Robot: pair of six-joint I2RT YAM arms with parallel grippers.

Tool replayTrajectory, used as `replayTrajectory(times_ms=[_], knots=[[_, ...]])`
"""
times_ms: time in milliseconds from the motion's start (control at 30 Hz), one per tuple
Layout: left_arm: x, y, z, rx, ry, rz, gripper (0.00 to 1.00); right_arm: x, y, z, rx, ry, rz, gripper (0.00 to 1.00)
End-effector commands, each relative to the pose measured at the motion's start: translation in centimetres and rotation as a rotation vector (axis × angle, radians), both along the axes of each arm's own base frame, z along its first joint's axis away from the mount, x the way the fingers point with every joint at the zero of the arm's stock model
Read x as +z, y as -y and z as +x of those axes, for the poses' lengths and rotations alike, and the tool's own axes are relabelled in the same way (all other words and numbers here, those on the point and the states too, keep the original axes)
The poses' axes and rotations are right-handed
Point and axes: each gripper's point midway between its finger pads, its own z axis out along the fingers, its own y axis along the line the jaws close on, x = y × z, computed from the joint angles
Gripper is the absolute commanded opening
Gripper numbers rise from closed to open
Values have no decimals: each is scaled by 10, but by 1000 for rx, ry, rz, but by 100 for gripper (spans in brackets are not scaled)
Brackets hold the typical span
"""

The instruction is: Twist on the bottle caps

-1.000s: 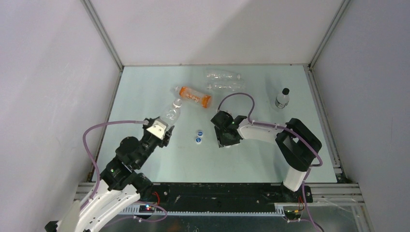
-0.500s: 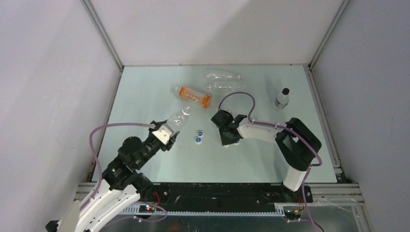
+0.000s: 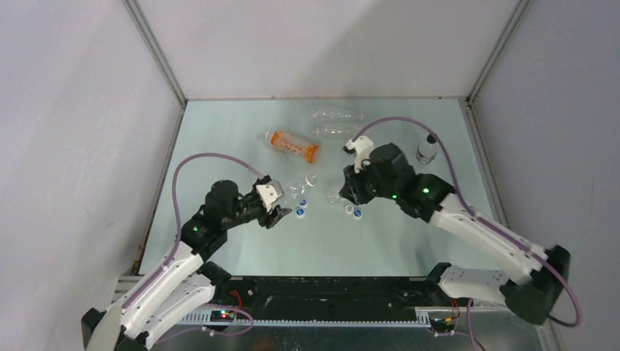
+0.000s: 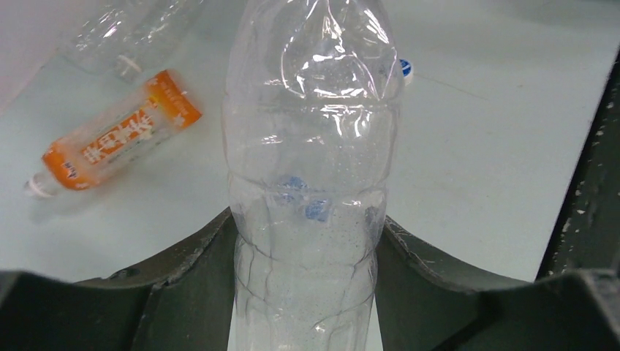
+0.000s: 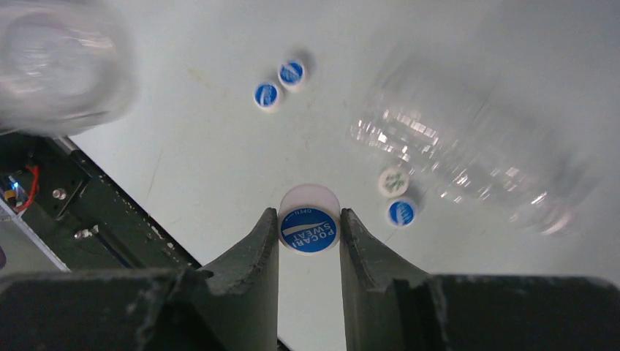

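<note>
My left gripper (image 3: 280, 207) is shut on a clear ribbed bottle (image 3: 298, 189), gripping its lower body (image 4: 311, 146) between both fingers, with the neck pointing toward the table's middle. To its right, lifted off the table, my right gripper (image 3: 341, 194) is shut on a white bottle cap with a blue top (image 5: 309, 231), pinched by its sides at the fingertips. Two loose blue-topped caps (image 3: 302, 202) (image 3: 299, 213) lie between the grippers. Two more caps (image 5: 401, 212) (image 5: 393, 180) lie below the right gripper, beside a blurred clear bottle (image 5: 475, 161).
An orange-labelled bottle (image 3: 292, 145) lies behind the left gripper. Two clear bottles (image 3: 338, 113) (image 3: 333, 130) lie at the back. A small bottle with a black cap (image 3: 427, 150) stands at the right. Grey walls enclose the table (image 3: 219, 131) on three sides.
The right gripper closed on a cap and rose from the table, its arm stretching out. The left gripper swung its bottle right, toward the middle.
</note>
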Motion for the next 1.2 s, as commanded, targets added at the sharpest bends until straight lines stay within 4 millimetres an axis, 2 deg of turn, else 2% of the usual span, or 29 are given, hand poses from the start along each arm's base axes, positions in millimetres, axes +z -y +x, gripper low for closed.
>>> replayTrajectory(times_ms=[0,67,133,200,333,367,400,433,467,500,733,900,1033,1167], knots=[[53,28,-11,-247,82,-136,33,69,2,-13,242,227,125,0],[53,33,-16,-318,51,-128,32,99,9,-25,328,324,190,0],[54,38,-23,-394,13,-116,30,118,11,-33,400,408,228,0],[58,43,-29,-459,-15,-108,30,133,12,-41,473,483,257,0],[62,48,-34,-537,-62,-94,29,150,10,-57,632,602,292,0],[68,49,-35,-558,-45,-94,29,153,9,-60,664,622,300,0],[65,49,-37,-566,-75,-86,29,155,8,-62,683,636,306,0],[71,49,-37,-582,-52,-81,29,157,7,-65,723,661,311,0],[67,48,-40,-587,-83,-67,29,157,6,-67,741,669,314,0],[72,49,-39,-599,-57,-58,29,159,4,-68,765,690,319,0],[74,49,-42,-615,-74,-30,28,164,-7,-73,861,743,353,0],[79,49,-44,-619,-72,-29,28,161,-14,-72,897,764,350,0],[81,50,-45,-621,-73,-29,28,159,-20,-78,953,768,364,0],[87,51,-44,-621,-79,-36,26,149,-21,-79,982,760,346,0]])
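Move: The mouth of the bottle held by the left hand lies about 11 cm left, 4 cm ahead and 7 cm above the right hand with its cap. Below the right hand, some 19 cm down, a white cap lies 3 cm ahead and 1 cm right, and a blue cap 1 cm ahead and 4 cm right. From the left hand, the held cap is about 21 cm right, 4 cm ahead and 2 cm lower; two loose blue caps lie some 20 cm below, about 9 cm ahead and 6 cm right. Right hand lifts its cap 14 cm to the bottle mouth while the left swings the bottle 30 degrees clockwise. ##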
